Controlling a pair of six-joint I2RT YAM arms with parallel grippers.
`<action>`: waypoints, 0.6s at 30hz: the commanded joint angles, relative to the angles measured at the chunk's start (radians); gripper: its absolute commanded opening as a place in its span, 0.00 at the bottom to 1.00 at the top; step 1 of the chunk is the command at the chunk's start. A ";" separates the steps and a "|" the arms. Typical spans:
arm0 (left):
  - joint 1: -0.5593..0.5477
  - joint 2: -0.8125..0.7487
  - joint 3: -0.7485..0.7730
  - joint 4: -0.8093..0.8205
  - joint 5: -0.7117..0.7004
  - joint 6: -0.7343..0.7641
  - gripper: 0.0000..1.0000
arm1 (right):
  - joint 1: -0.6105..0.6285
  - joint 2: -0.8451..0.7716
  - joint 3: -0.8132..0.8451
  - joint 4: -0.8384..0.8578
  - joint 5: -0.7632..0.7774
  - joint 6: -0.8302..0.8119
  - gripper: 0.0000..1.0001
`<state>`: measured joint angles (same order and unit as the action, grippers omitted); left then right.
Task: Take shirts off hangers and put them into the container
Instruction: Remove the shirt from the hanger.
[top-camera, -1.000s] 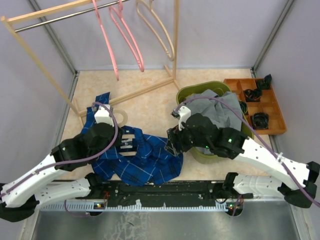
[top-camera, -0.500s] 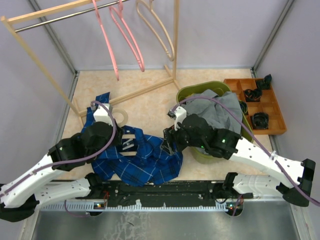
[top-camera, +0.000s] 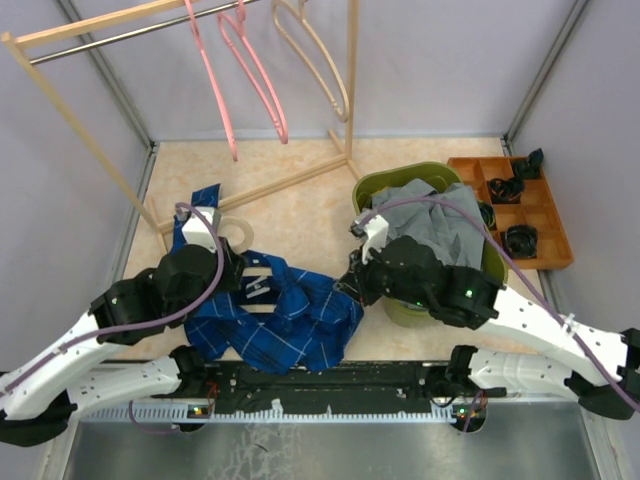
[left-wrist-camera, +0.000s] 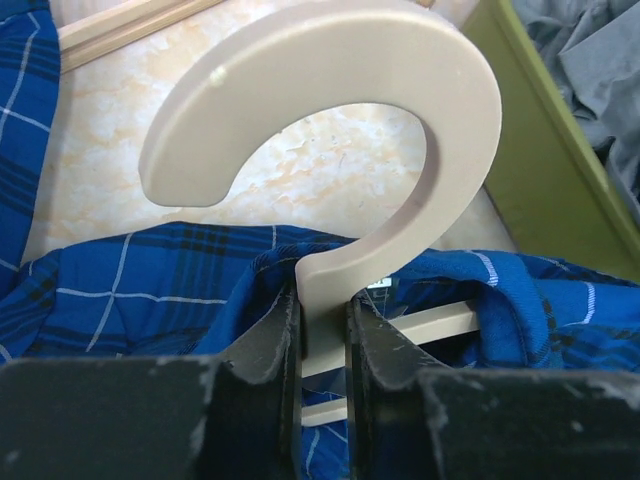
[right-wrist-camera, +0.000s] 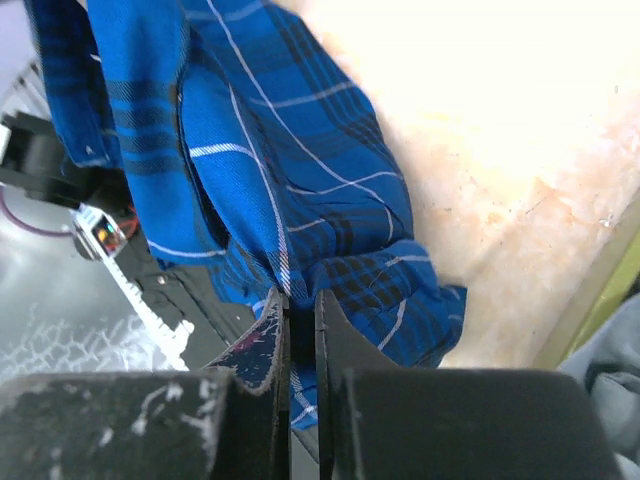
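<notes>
A blue checked shirt (top-camera: 290, 320) lies rumpled on the table in front of the arms, still on a pale wood-coloured hanger (left-wrist-camera: 330, 110). My left gripper (left-wrist-camera: 322, 330) is shut on the neck of that hanger, just under its hook (top-camera: 235, 232). My right gripper (right-wrist-camera: 300, 330) is shut on a fold of the blue shirt (right-wrist-camera: 300, 200) at its right edge (top-camera: 350, 290). The olive-green container (top-camera: 372, 184) stands to the right with a grey shirt (top-camera: 440, 220) heaped in it. Two pink hangers (top-camera: 245, 70) and a pale one (top-camera: 315, 60) hang bare on the rack.
A wooden rack (top-camera: 80, 120) with a metal rod spans the back left; its base bar (top-camera: 270, 185) runs across the table. An orange compartment tray (top-camera: 520, 215) with black items sits at the far right. Grey walls enclose the table.
My right gripper has stayed at the shirt's right edge and just shut on the cloth. The shirt has bunched up. My left gripper kept its hold on the hanger.
</notes>
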<state>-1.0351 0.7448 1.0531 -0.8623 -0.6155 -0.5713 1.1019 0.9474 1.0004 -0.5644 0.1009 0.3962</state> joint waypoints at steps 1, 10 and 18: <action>0.000 -0.016 0.025 -0.015 0.028 0.061 0.00 | -0.039 -0.084 0.016 0.017 0.286 0.110 0.00; 0.000 -0.063 0.014 0.078 0.131 0.185 0.00 | -0.253 -0.013 -0.044 -0.057 0.052 0.174 0.00; 0.000 -0.071 0.009 0.142 0.183 0.195 0.00 | -0.253 0.120 -0.052 -0.092 0.043 0.147 0.10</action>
<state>-1.0363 0.7017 1.0519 -0.7918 -0.4706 -0.4015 0.8612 1.0172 0.9421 -0.6128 0.1123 0.5690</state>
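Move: Right hand: pinching the loose edge of the shirt, it has the container's middle about 20 cm to its right, 12 cm ahead and 8 below; the hanger's bar lies about 18 cm to its left, level with it, and the shirt's middle about 17 cm left and 6 back. Left hand, holding the hanger's neck: that shirt middle is roughly 9 cm to its right, 10 back and 9 below. Keeping its pinch on the shirt's edge, the right hand swings about 5 cm forward and 5 right towards the container, rising a little and then sinking to about 5 cm below its start while turning some 20 degrees clockwise. Meanwhile the left hand, still gripping the hanger's neck, lifts it slightly, shifts right and back, and turns about 10 degrees clockwise. ##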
